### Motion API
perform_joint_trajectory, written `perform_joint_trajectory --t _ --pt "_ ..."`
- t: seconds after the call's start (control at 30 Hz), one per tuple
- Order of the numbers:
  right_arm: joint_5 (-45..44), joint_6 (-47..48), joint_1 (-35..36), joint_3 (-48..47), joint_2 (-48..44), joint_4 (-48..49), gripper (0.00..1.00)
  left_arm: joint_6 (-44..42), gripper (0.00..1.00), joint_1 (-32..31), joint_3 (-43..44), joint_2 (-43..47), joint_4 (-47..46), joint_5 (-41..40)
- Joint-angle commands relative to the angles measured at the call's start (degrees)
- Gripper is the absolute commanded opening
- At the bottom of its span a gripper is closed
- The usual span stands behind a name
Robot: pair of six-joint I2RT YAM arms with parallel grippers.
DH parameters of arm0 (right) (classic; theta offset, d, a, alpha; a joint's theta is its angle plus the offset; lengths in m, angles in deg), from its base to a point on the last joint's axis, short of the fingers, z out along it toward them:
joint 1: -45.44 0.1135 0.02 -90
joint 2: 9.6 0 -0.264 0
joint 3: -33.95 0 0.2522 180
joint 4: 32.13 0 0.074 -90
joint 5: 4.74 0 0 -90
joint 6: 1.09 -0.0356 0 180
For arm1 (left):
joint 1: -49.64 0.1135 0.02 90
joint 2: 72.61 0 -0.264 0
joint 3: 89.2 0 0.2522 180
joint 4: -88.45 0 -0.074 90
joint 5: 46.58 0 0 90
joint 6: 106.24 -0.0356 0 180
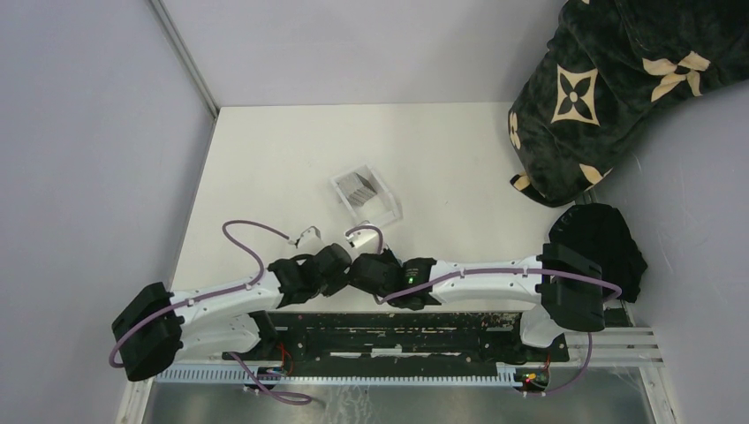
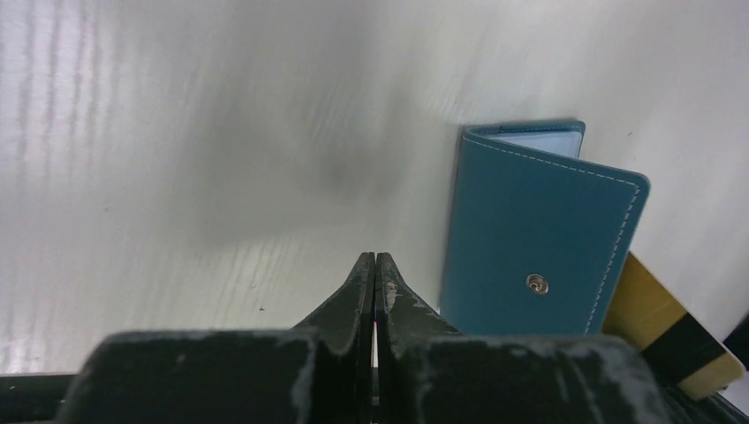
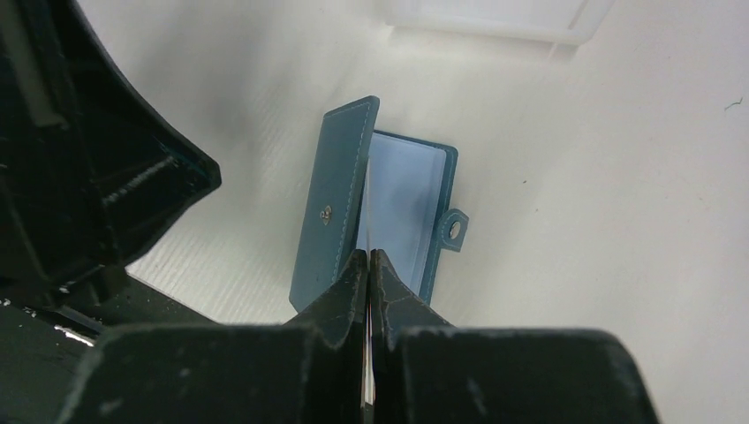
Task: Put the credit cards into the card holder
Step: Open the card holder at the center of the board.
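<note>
The teal card holder (image 2: 530, 230) lies half open on the white table, its snap flap raised. My left gripper (image 2: 375, 258) is shut and empty just left of the holder's edge. A gold credit card (image 2: 658, 314) with a dark stripe sticks out from behind the flap at the lower right. In the right wrist view my right gripper (image 3: 367, 254) is shut on that card, seen edge-on. The card runs between the flap (image 3: 331, 203) and the pale inner pocket (image 3: 402, 194). From above, both grippers (image 1: 336, 265) (image 1: 369, 268) meet and hide the holder.
A clear plastic tray (image 1: 384, 205) with greyish cards (image 1: 359, 187) stands just beyond the grippers. A black patterned bag (image 1: 609, 88) fills the far right corner, with a black bundle (image 1: 601, 238) below it. Grey walls close the left and back.
</note>
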Motion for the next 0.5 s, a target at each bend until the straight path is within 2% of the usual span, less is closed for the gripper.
perform_joint_trajectory --t 0.0,0.3,0.47 --pt "1.79 -1.88 -0.72 0.69 -2.72 1.42 0.01 -3.53 0.03 0.18 0.50 -4.67 -8.23 3.19" --pt "12.12 -6.34 -5.29 5.92 -5.25 6.96 0.01 -4.58 0.03 0.18 0.36 -14.20 -15.31 5.93" --pt "13.91 -7.29 -6.56 7.80 -7.55 8.52 0.01 -5.11 0.03 0.23 0.38 -16.22 -17.86 6.22"
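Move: The card holder, its flap propped half open with the hinge side to the left, has its middle about 7 cm to the left hand's right, 3 cm farther out and 3 cm lower. From the right hand, which already holds a brown card, the holder lies some 3 cm ahead, 2 cm to the left and 8 cm below. The white card box stands about 20 cm beyond the holder and 3 cm to the left of it. The right hand keeps the card pinched and lowers it about 2.5 cm, drifting 1.5 cm right, behind the raised flap's free edge while its wrist tips about 10 degrees steeper. The shut left fingers sink some 2.5 cm beside the hinge side, travelling right about 4 cm towards the holder; the last stretch is level, just above the table. They come close to the hinge edge, but contact can't be seen. ##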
